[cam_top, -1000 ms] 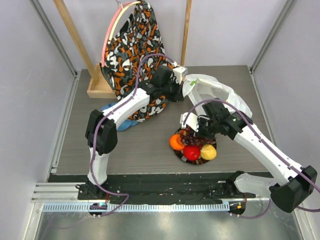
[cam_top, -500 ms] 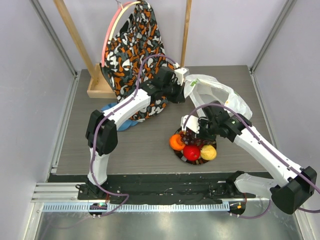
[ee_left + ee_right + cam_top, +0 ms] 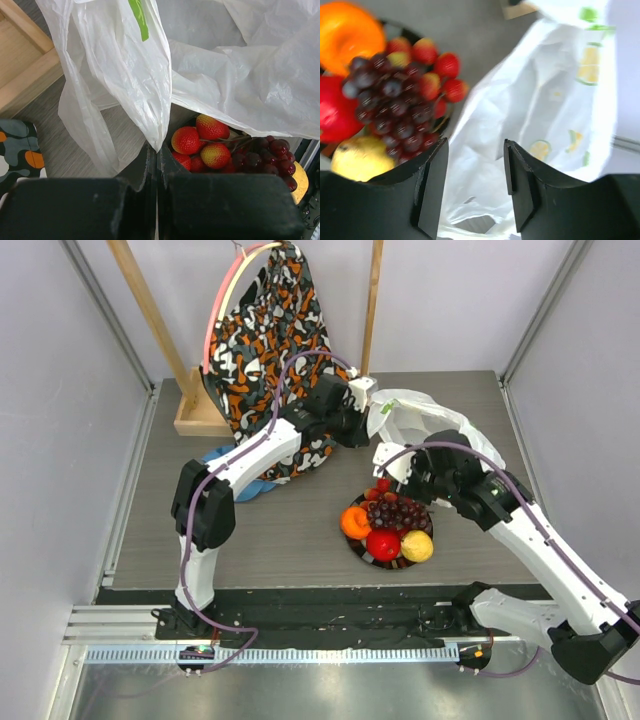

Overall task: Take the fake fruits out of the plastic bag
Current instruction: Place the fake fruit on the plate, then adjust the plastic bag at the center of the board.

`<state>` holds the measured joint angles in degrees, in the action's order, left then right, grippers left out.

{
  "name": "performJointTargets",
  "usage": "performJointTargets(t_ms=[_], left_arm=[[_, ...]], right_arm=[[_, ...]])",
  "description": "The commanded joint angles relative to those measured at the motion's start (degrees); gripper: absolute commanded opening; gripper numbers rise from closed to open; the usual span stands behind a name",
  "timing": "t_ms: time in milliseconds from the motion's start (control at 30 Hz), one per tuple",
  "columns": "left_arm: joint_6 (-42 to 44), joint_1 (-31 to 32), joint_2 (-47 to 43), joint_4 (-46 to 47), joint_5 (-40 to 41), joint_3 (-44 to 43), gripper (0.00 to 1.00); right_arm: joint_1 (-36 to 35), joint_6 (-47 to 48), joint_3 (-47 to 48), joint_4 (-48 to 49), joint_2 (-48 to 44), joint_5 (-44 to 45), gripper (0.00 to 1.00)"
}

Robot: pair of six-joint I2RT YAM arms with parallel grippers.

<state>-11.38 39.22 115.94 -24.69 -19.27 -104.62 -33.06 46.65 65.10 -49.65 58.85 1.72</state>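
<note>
The plastic bag lies crumpled at the back right, white with a small green-yellow print. My left gripper is shut on a thin fold of the plastic bag at its left edge, holding it up; the jaws are pressed together on the film. The fake fruits sit on a dark-rimmed plate: orange, red apple, lemon, grape bunch and strawberries. My right gripper hovers open between plate and bag, with the fruits and the plastic bag showing below its empty jaws.
An orange-black-white patterned cloth hangs from a wooden stand at the back left and drapes onto the table. A blue cloth lies under the left arm. A wooden post rises behind the bag.
My right gripper has opened and drawn back from the plate toward the bag, leaving the grape bunch on the plate. The left gripper has kept its hold on the bag.
</note>
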Motion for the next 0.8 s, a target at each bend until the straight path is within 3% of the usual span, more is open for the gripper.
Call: performJointTargets(t_ms=[0,100,133,267,400,567,767], left_arm=[[0.57,0.42,-2.91,1.22,-0.77,-1.2,0.0],[1.97,0.5,-2.3,0.87,-1.3,-2.78,0.0],[2.49,0.5,-1.95,0.61,-1.3,-4.87,0.0],[4.43,0.59,1.21,-0.1,-2.0,-12.44,0.0],[5.66,0.85,3.41,-0.01,-1.92,-16.75,0.0],[5.93,1.12,3.42,-0.27,-1.91,-17.03,0.0],[6.36,1.3,2.97,-0.36,-2.79,-16.67,0.0]], right_arm=[[-0.34,-7.18,2.93,11.99,-1.63,9.42,0.57],[0.97,-12.19,0.47,19.91,-1.02,21.9,0.7],[2.72,-14.2,0.2,20.64,-0.67,22.97,0.8],[9.67,-24.41,-0.67,18.9,0.21,25.09,0.98],[11.08,-24.42,-3.66,14.75,1.89,27.98,0.98],[11.78,-17.14,-8.49,21.16,0.91,35.02,0.97],[16.25,-6.15,-15.6,27.92,5.3,34.94,0.97]])
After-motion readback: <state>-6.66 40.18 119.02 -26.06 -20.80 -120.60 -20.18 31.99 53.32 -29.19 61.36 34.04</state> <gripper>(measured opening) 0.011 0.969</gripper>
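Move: The right rim of the white plastic bag lies about 10 cm ahead of the empty right hand, 16 cm to its right and 8 cm below. The plate's middle is some 6 cm back, 3 cm left and 14 cm down, with the grapes about 3 cm back, 2 cm left and 11 cm below. From the left hand, which grips the left rim, the right rim is roughly 25 cm right, 2 cm nearer the base and 4 cm lower. Swing the right gripper away from the fruit plate to the bag's right rim, first forward and up, then right and down, about 13 cm to the right overall, turning it clockwise some 45 degrees and spreading the half-open fingers wide around the rim without closing. Keep the left fingers shut on the left rim and hoist it about 9 cm, tilting their tips up slightly. ##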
